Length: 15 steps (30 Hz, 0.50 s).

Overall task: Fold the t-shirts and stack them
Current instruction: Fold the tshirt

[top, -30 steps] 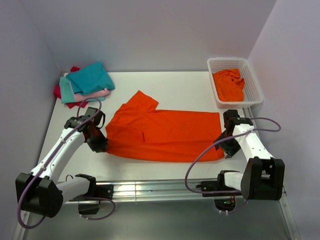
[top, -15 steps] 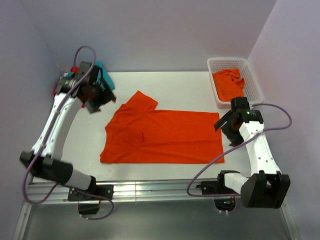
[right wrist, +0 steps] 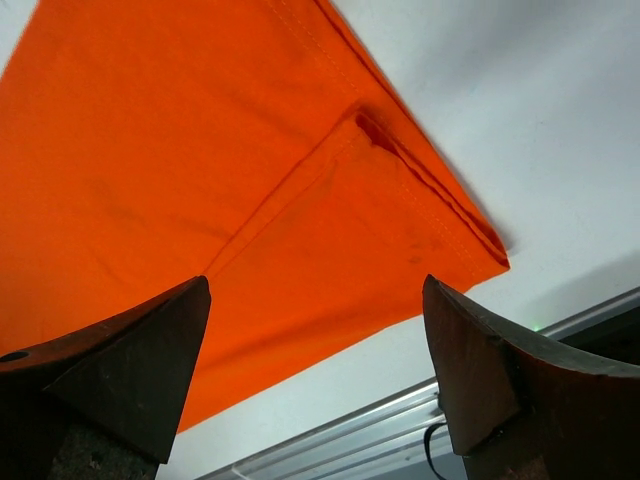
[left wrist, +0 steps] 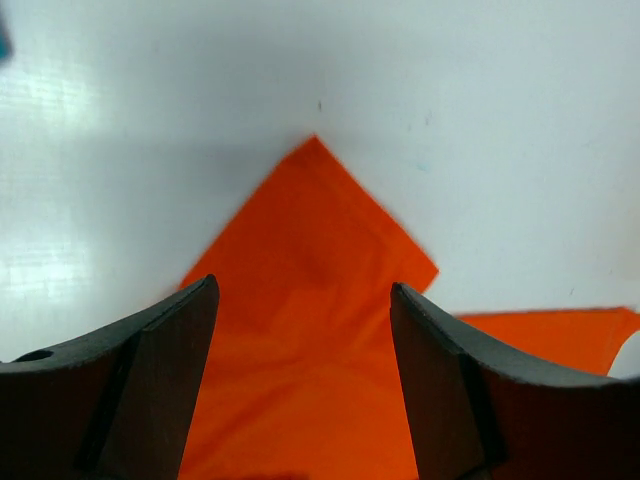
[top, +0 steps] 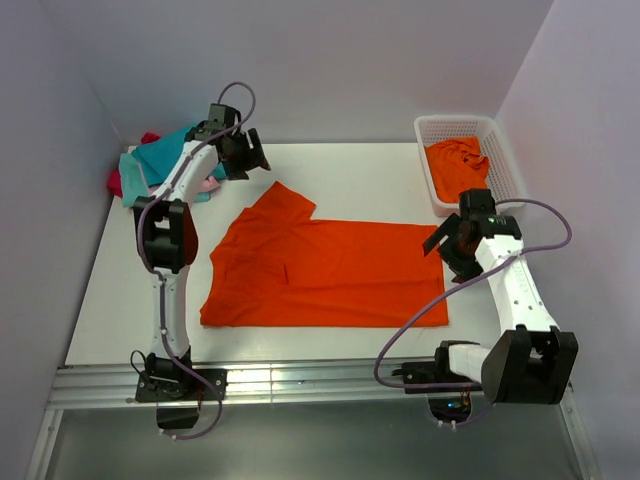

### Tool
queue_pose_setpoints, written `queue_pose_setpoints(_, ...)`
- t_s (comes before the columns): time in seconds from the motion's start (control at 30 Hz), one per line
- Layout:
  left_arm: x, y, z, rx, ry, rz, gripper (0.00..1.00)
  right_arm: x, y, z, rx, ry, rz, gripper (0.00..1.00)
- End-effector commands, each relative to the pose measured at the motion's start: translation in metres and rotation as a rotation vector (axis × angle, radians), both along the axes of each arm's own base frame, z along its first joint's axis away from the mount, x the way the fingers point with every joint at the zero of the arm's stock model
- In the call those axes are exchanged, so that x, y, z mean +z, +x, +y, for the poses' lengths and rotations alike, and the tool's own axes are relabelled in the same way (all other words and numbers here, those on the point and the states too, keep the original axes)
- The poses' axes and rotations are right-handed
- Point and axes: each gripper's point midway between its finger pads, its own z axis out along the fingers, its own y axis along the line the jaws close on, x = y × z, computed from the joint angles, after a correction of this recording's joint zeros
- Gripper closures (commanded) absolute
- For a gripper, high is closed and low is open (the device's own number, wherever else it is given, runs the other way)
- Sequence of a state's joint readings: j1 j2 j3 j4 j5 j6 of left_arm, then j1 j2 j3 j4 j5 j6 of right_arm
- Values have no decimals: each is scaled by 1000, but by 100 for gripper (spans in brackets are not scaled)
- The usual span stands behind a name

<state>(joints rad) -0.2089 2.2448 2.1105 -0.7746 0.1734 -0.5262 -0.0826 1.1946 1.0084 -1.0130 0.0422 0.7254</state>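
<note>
A bright orange t-shirt [top: 330, 270] lies spread flat mid-table, one sleeve [top: 285, 198] pointing to the back. My left gripper [top: 246, 153] hangs open above the table just behind that sleeve; in the left wrist view the sleeve tip [left wrist: 318, 230] shows between the empty fingers of the left gripper [left wrist: 303, 292]. At the shirt's right edge my right gripper [top: 446, 246] hovers open. In the right wrist view the right gripper [right wrist: 316, 286] is empty above the shirt's hem corner [right wrist: 420, 240]. Teal, pink and crimson t-shirts [top: 165, 165] are piled at the back left.
A white lattice basket [top: 505, 165] at the back right holds a crumpled orange t-shirt [top: 457, 167]. The metal rail [top: 300, 380] runs along the table's near edge. Walls close in on the left, back and right.
Both grippers opened and let go of the shirt's near corners. The left arm swung up to the back by the sleeve; the right arm rose to the shirt's right edge.
</note>
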Motion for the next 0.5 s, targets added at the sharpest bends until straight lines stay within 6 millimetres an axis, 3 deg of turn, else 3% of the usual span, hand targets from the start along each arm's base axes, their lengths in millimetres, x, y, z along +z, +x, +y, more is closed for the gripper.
queue_pose_setpoints(0.0,49,43,-8,-89,-141,-196,24,-1,-12,-6,18,-40,-13,7)
queue_pose_setpoints(0.2,2,64,-27,-161,-220,-178,24,-17,-39,-6,16,-48,35,7)
queue_pose_setpoints(0.47,-47,71,-38,-195,-274,-135,22,-8,-40,-12,2,-78,46,7)
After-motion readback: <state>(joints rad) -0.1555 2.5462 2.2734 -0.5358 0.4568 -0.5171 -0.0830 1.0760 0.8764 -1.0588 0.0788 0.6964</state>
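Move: The t-shirt's upper-left sleeve corner lies about 8 cm ahead of my left hand, 5 cm to its right and 10 cm below. The folded stack is some 20 cm to that hand's left and 11 cm farther out. From my right hand, the t-shirt's near right corner is roughly 8 cm back, 5 cm right and 9 cm below; its far right corner lies some 18 cm ahead, about level sideways. With open fingers I swing my left hand forward about 6 cm over the t-shirt's upper-left sleeve, then let it sink steeply, some 6 cm in all and edging right, down to its corner; the wrist leans some 15 degrees, left side dropping. Meanwhile my open right hand draws back about 4 cm and 2 cm lower, towards the near right corner. ##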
